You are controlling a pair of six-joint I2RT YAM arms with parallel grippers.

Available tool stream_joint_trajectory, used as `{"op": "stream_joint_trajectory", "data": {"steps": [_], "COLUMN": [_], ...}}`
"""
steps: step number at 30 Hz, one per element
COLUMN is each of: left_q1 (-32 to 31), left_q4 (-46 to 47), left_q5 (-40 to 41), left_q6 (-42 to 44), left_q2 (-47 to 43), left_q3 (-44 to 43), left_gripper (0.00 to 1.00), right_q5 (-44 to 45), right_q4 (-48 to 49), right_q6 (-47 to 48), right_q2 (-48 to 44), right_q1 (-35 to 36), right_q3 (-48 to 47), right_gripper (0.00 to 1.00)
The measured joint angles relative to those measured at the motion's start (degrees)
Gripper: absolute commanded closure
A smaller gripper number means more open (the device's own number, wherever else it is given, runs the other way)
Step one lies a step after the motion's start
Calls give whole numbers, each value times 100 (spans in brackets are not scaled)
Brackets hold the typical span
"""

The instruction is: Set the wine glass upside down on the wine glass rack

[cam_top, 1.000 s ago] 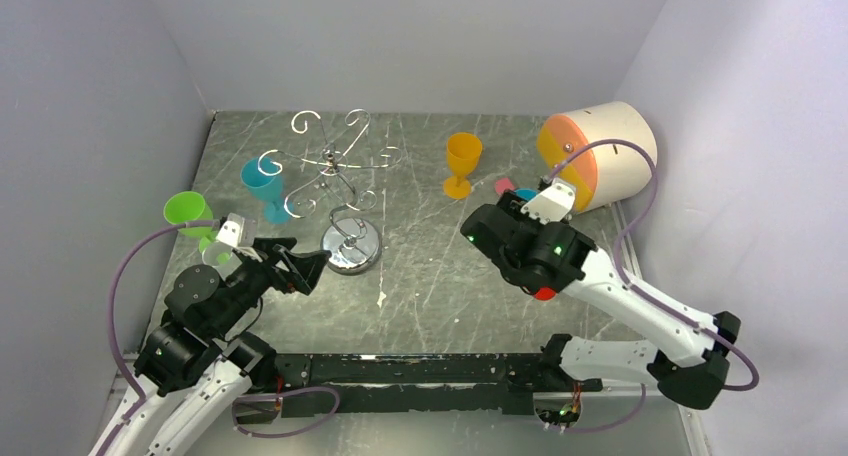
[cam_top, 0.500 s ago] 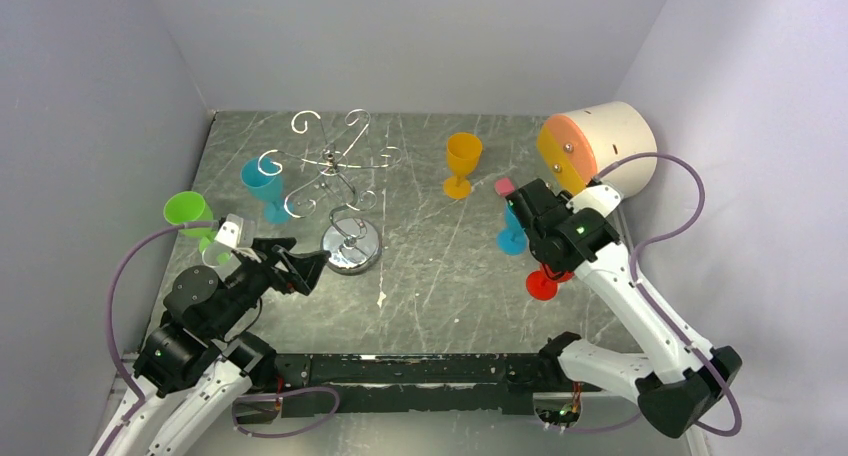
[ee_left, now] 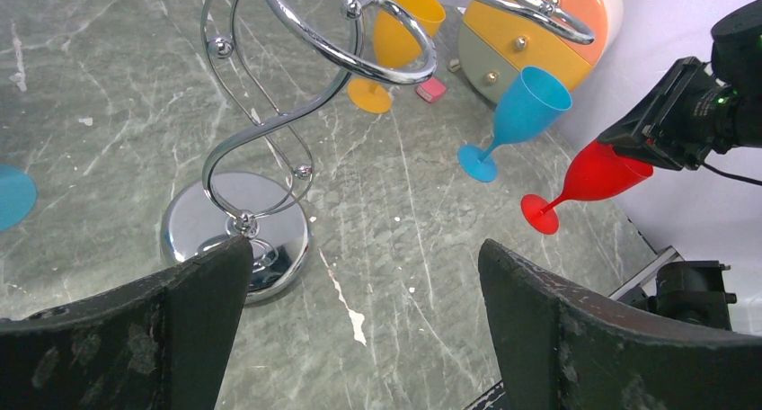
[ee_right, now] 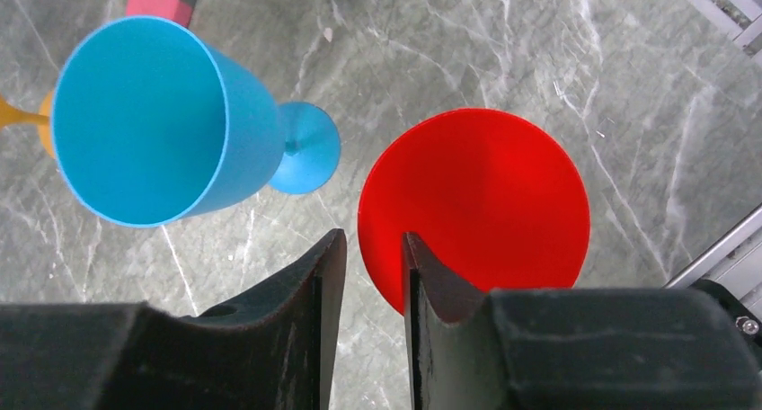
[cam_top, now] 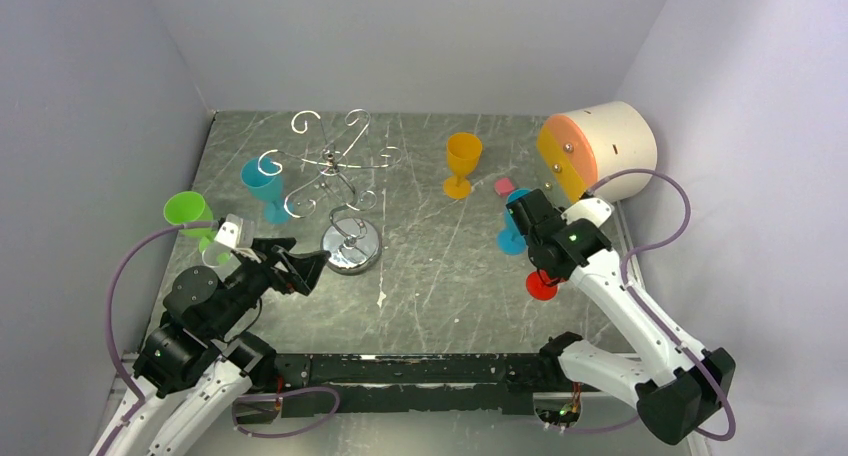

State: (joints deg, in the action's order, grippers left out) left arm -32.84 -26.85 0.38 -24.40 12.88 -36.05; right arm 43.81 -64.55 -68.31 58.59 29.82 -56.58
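Note:
A red wine glass (ee_left: 598, 172) stands upright at the right of the table, its foot (cam_top: 541, 286) showing under my right arm. My right gripper (ee_right: 370, 239) hangs right over it. One finger is outside the glass's near-left rim (ee_right: 476, 194) and one is inside, with a narrow gap still visible. The silver wine glass rack (cam_top: 351, 246) stands left of centre with nothing on its scroll arms. My left gripper (ee_left: 364, 248) is wide open and holds nothing, just beside the rack's round base (ee_left: 207, 212).
A blue glass (ee_right: 153, 122) stands close to the left of the red one. An orange glass (cam_top: 462, 156) is behind. Teal (cam_top: 265, 181) and green (cam_top: 185, 211) glasses stand left of the rack. An orange-fronted drawer box (cam_top: 600, 151) fills the back right corner. A pink block (cam_top: 503, 186) lies nearby.
My right arm has swung to the right and settled over the red glass, and its jaws have narrowed around the rim. The left arm has not moved.

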Motion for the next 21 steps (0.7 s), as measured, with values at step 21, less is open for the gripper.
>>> {"op": "stream_joint_trajectory", "data": {"steps": [21], "left_q1": [0], "left_q4": [2], "left_q5": [0], "left_q6": [0], "left_q2": [-63], "left_q3": [0], "left_gripper": [1], "right_q5": [-365], "right_q4": [326], "right_q6": [586], "right_q2": [-352], "right_q1": [-42], "right_q3": [151], "right_gripper": [100]}}
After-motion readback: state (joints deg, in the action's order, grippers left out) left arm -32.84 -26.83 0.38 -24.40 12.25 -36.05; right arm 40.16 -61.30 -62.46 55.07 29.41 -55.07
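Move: The red wine glass I am closing on stands under my right fingertips: its middle is about 1 cm back, 2 cm to the right and some 8 cm below, with the left side of its rim between my open fingers. The blue wine glass is around 9 cm ahead and 4 cm left, and the pink block roughly 20 cm ahead and 6 cm left. From my left hand, the red glass lies about 42 cm right, 4 cm ahead and 18 cm lower. I shut my right fingers from about a third open until they pinch the red glass's rim, one pad inside the bowl and one outside, while the hand sinks about 1 cm around it. Then I ease back up some 1.5 cm, keeping the pinch, and turn the wrist roughly 5 degrees counter-clockwise. ##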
